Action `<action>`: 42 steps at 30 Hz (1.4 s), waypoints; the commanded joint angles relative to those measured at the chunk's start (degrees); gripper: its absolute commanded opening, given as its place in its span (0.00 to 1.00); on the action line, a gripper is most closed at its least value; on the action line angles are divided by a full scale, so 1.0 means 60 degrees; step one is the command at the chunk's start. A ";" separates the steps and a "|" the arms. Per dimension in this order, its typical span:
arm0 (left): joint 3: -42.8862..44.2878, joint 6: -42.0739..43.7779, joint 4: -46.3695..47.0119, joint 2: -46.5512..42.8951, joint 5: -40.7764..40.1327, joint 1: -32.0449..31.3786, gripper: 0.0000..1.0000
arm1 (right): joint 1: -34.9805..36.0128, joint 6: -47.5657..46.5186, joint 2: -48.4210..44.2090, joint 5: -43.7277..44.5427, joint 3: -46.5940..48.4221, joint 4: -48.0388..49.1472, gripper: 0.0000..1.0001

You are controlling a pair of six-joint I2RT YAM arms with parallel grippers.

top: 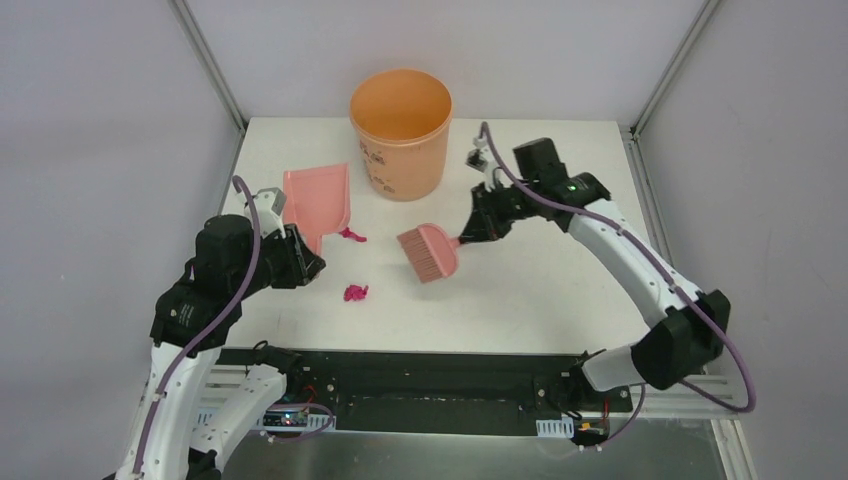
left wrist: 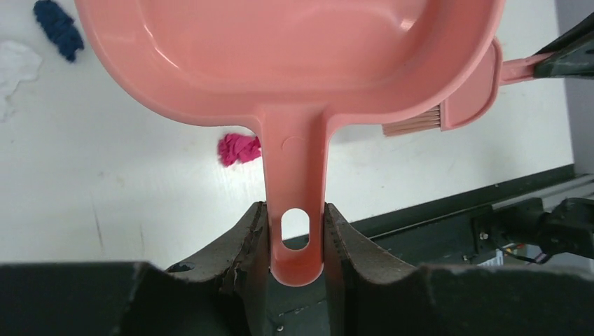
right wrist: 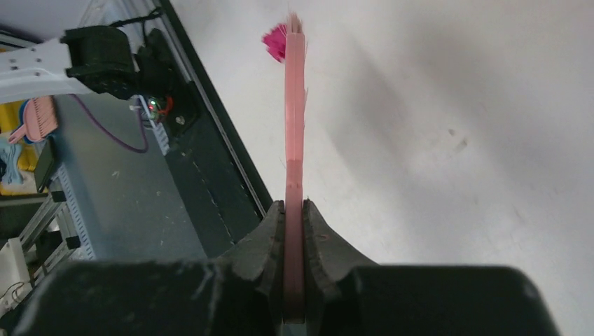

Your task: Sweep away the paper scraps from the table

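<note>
My left gripper (top: pixel 303 262) is shut on the handle of the pink dustpan (top: pixel 316 203), which it holds over the left of the white table (top: pixel 540 290); the left wrist view shows the fingers (left wrist: pixel 249 234) clamping the handle (left wrist: pixel 294 182). My right gripper (top: pixel 468 233) is shut on the handle of the pink hand brush (top: pixel 430 251), bristles down near the table's middle. One magenta scrap (top: pixel 352 236) lies by the dustpan's edge, another (top: pixel 356 293) nearer the front. The left wrist view shows a magenta scrap (left wrist: pixel 238 149), a dark blue scrap (left wrist: pixel 59 28) and a white scrap (left wrist: pixel 17 63).
An orange bucket (top: pixel 400 130) stands at the back middle of the table, just behind the dustpan and brush. Grey walls and metal posts frame the table. The black base rail (top: pixel 420 375) runs along the near edge.
</note>
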 commanded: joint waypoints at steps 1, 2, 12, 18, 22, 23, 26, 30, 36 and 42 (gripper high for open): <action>-0.0326 -0.0617 -0.0575 -0.0695 -0.0890 0.0020 0.00 | 0.1638 0.0937 0.1809 0.0441 0.2394 0.0186 0.00; -0.0304 -0.0890 -0.0741 -0.0789 -0.0864 0.0017 0.00 | 0.1968 0.1266 0.2354 0.0510 0.3082 0.0168 0.00; 0.0371 -0.1561 -0.2900 -0.1784 -0.1560 0.0021 0.00 | 0.3849 0.5169 0.5469 0.2124 0.5043 0.4591 0.00; 0.0511 -0.1445 -0.3131 -0.1815 -0.1656 0.0021 0.00 | 0.4209 0.7506 0.7702 0.3590 0.7810 0.3930 0.00; 0.0333 -0.1390 -0.3040 -0.1706 -0.1636 0.0021 0.00 | 0.4764 0.7725 0.8486 0.4570 0.8918 0.3537 0.00; 0.0307 -0.1386 -0.3005 -0.1666 -0.1580 0.0021 0.00 | 0.4866 0.7738 0.8685 0.4862 0.9288 0.3344 0.00; 0.0330 -0.1346 -0.2954 -0.1550 -0.1504 0.0017 0.00 | 0.5053 0.7574 0.9200 0.5700 1.0286 0.2944 0.00; 0.0303 -0.1327 -0.2901 -0.1539 -0.1607 0.0020 0.00 | 0.5071 0.7489 0.9736 0.6289 1.0841 0.2922 0.00; 0.0154 -0.1400 -0.2747 -0.1443 -0.1365 0.0021 0.00 | 0.5074 0.6798 1.0362 0.7585 1.1176 0.3114 0.00; 0.0126 -0.1378 -0.2747 -0.1486 -0.1300 0.0021 0.00 | 0.4974 0.6914 1.0624 0.7677 1.0862 0.3227 0.00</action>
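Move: Some 38 cm to the right hand's left, 20 cm ahead and 21 cm below lies the cyan scrap, hidden under the raised dustpan. On the table too, the long pink scrap is about 31 cm left and 12 cm ahead, the navy scrap 45 cm left and 11 cm ahead; the bucket's middle stands 16 cm left and 29 cm ahead. From the left hand the cyan scrap lies roughly 28 cm ahead, 5 cm left and 26 cm below. Sweeping left through the air across the near side of the bucket, the right hand carries the still-gripped brush about 33 cm towards the cyan scrap, then pushes forward and sinks, some 12 cm farther out and 7 cm lower by the end, having turned roughly 25 degrees clockwise overall. The left hand keeps its hold on the dustpan and draws it back about 7 cm, slightly left and down, turning some 10 degrees counter-clockwise. ##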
